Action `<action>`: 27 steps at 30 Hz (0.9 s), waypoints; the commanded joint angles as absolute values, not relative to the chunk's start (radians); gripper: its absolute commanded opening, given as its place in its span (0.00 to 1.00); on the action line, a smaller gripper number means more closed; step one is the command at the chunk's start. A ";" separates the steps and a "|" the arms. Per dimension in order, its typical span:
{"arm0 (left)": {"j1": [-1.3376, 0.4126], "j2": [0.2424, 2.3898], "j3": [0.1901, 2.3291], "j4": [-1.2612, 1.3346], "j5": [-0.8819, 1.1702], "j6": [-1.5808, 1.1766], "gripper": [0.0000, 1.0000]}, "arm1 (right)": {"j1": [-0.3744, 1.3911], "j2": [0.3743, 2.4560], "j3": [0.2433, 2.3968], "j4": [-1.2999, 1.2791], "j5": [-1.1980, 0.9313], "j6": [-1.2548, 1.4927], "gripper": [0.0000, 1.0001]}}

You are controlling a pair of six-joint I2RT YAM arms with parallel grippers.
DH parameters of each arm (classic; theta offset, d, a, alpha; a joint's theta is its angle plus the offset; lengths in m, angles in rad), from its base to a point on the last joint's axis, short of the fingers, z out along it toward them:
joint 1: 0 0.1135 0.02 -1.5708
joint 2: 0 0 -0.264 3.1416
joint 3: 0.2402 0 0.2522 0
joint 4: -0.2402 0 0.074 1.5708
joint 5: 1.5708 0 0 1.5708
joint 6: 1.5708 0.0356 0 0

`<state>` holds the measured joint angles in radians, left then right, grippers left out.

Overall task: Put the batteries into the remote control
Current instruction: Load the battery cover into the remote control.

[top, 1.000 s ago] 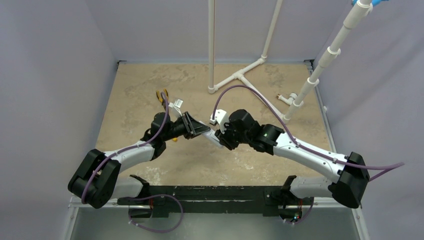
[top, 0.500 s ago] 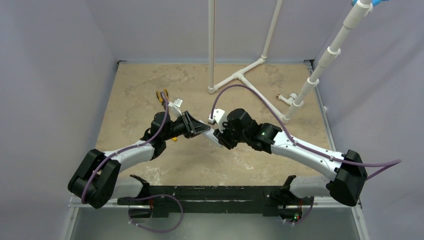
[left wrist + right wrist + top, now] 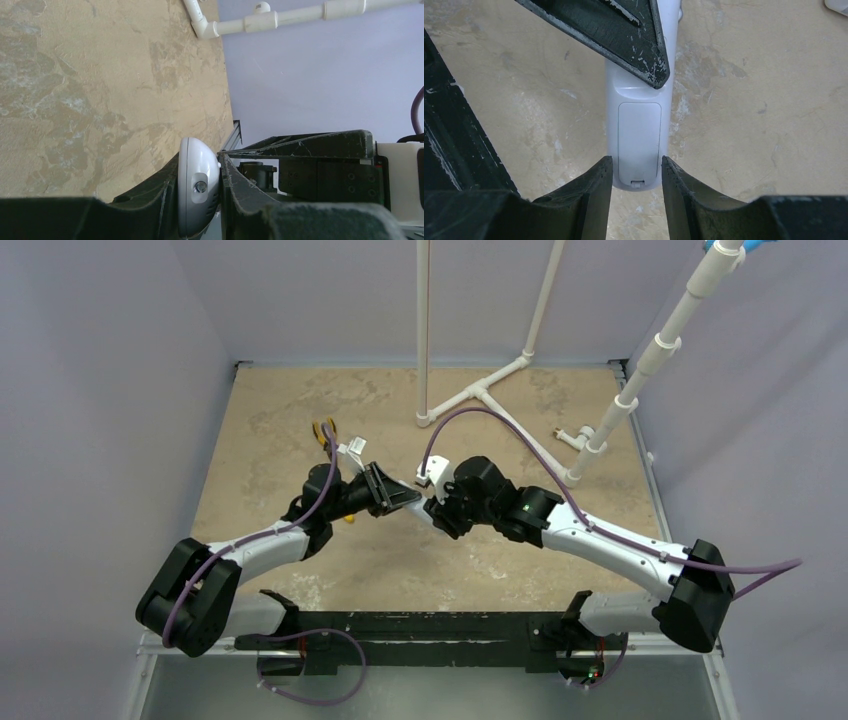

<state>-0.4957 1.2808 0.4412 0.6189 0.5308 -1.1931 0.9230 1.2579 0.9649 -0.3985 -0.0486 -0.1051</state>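
The remote control (image 3: pixel 427 512) is held off the table between my two arms. My left gripper (image 3: pixel 199 165) is shut on its rounded top end (image 3: pixel 197 185), where the small clear emitter shows. In the right wrist view the remote's back (image 3: pixel 639 130) faces the camera with its battery cover closed. My right gripper (image 3: pixel 637 162) stands open, its fingertips (image 3: pixel 606 167) straddling the bottom end; I cannot tell whether they touch it. One left finger (image 3: pixel 624 30) crosses the remote's upper part. The batteries are out of view.
A white pipe frame (image 3: pixel 480 390) stands at the back of the tan table, and a slanted white pipe (image 3: pixel 640 370) rises at the right. Orange-handled pliers (image 3: pixel 325 430) lie behind my left gripper (image 3: pixel 405 498). Lilac walls close in on three sides.
My right wrist has shifted slightly left toward the remote, and its jaws have parted a little. The left arm and the remote have stayed still.
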 commanded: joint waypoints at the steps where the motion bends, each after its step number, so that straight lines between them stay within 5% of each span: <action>1: -0.503 1.255 0.469 0.669 0.535 -1.189 0.00 | 0.928 1.250 1.002 -0.350 -0.071 -0.101 0.40; 21: -0.503 1.238 0.460 0.668 0.529 -1.192 0.00 | 0.926 1.086 0.931 -0.216 0.009 0.016 0.67; 27: -0.503 1.228 0.474 0.656 0.541 -1.190 0.00 | 0.774 1.020 0.883 -0.180 -0.006 0.213 0.70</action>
<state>-0.4984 1.2572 0.4412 0.6178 0.5304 -1.1931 0.8860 1.0534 0.9188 -0.2565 -0.0093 0.0364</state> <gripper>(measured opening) 0.251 0.698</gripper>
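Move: Right gripper: its parted fingertips stand at the outer end of the battery cover, already in the remote control's back; the cover's middle lies about 1 cm ahead, 1 cm left and 1 cm below the hand. The left gripper's fingertips, clamped round the remote control, are some 4 cm ahead and 4 cm left, about level. From the left gripper the cover's middle lies about 4 cm back, 5 cm right and 1 cm lower. Spread the right fingers to roughly 70 percent open over the battery cover while the hand hardly shifts, then lift it away ever faster, about 7.5 cm nearly straight up, tilting the fingertips up and leftward some 20 degrees. Keep the left gripper shut on the remote control and all but still. ##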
